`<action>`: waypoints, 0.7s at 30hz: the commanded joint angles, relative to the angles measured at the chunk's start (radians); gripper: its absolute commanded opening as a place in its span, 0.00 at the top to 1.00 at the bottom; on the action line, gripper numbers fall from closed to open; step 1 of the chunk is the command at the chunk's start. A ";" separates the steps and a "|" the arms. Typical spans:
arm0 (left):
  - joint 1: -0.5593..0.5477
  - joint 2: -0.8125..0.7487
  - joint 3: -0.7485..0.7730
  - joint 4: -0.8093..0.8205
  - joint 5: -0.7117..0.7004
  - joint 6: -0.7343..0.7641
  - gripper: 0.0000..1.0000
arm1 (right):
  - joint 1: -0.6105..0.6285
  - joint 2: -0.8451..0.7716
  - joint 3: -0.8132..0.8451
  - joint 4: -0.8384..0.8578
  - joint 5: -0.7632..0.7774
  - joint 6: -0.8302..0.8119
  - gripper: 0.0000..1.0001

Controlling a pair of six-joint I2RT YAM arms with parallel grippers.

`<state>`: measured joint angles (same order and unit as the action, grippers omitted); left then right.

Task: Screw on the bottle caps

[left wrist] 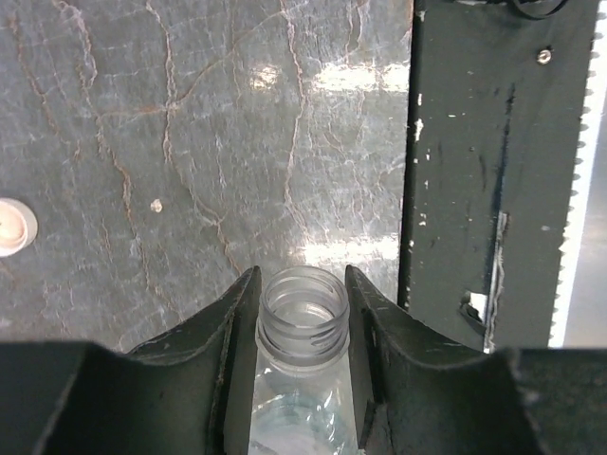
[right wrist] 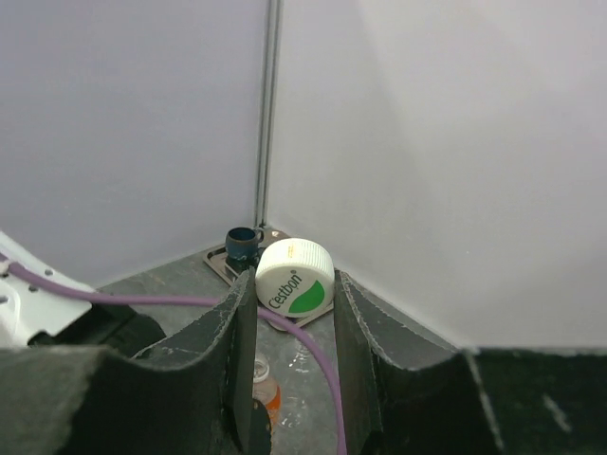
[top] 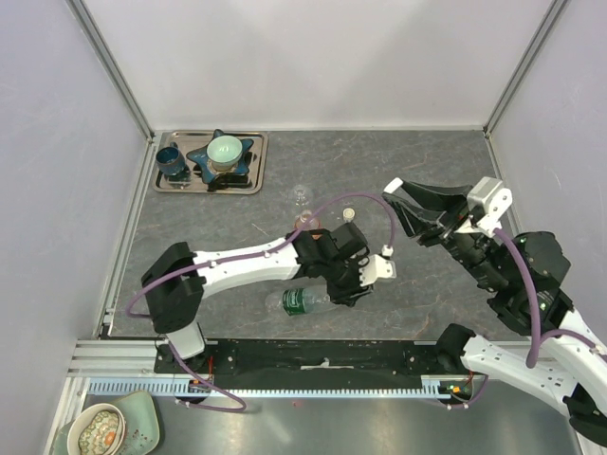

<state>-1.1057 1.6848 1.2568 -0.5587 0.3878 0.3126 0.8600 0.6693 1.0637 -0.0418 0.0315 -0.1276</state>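
Observation:
My left gripper (top: pixel 341 287) is shut on the neck of the clear greenish bottle (top: pixel 302 301), which lies low over the table with its green label showing. In the left wrist view its open threaded mouth (left wrist: pixel 302 308) sits between the fingertips, with no cap on it. My right gripper (top: pixel 398 204) is raised at the right and shut on a white cap with a green logo (right wrist: pixel 294 277). The orange bottle (top: pixel 305 226) stands uncapped behind the left wrist and also shows in the right wrist view (right wrist: pixel 266 393). The small clear bottle (top: pixel 302 194) stands further back. A loose cap (top: pixel 351 215) lies nearby.
A metal tray (top: pixel 256 180) at the back left holds a dark blue cup (top: pixel 172 161) and a pale green bowl (top: pixel 225 149). The loose white cap (left wrist: pixel 11 227) lies on the table behind the held bottle. The black base rail (left wrist: pixel 474 171) runs close by.

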 commanded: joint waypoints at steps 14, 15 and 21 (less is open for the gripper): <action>-0.198 0.237 0.038 0.069 -0.213 0.079 0.90 | 0.004 -0.042 0.055 -0.073 0.091 -0.004 0.74; -0.200 0.243 0.041 0.074 -0.216 0.076 0.90 | 0.004 -0.042 0.053 -0.075 0.090 -0.004 0.74; -0.214 0.253 0.052 0.071 -0.242 0.066 0.56 | 0.004 -0.040 0.050 -0.076 0.082 0.002 0.73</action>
<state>-1.3106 1.9312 1.2881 -0.5190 0.1841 0.3550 0.8604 0.6273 1.0786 -0.1295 0.1108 -0.1276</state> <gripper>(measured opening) 0.439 0.404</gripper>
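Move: My left hand already holds the clear bottle by its neck, the bottle's middle about 8 cm to the left and 7 cm below. The bare table spot I take it to lies about 4 cm back, 2 cm right and 11 cm down. The orange bottle stands some 11 cm ahead and 8 cm left; the nearest loose cap lies 12 cm ahead, about 1 cm right. From my right hand that table spot is roughly 6 cm back, 2 cm left and 48 cm down. Keeping my left fingers shut on the clear bottle's neck, I lower it about 9 cm towards the bare table by the near edge, drawing back some 4 cm as well, while the wrist tips the fingers about 15 degrees closer to straight down. My right hand keeps hold of the white cap up high, shifts 2 cm to the right and then stays there. ##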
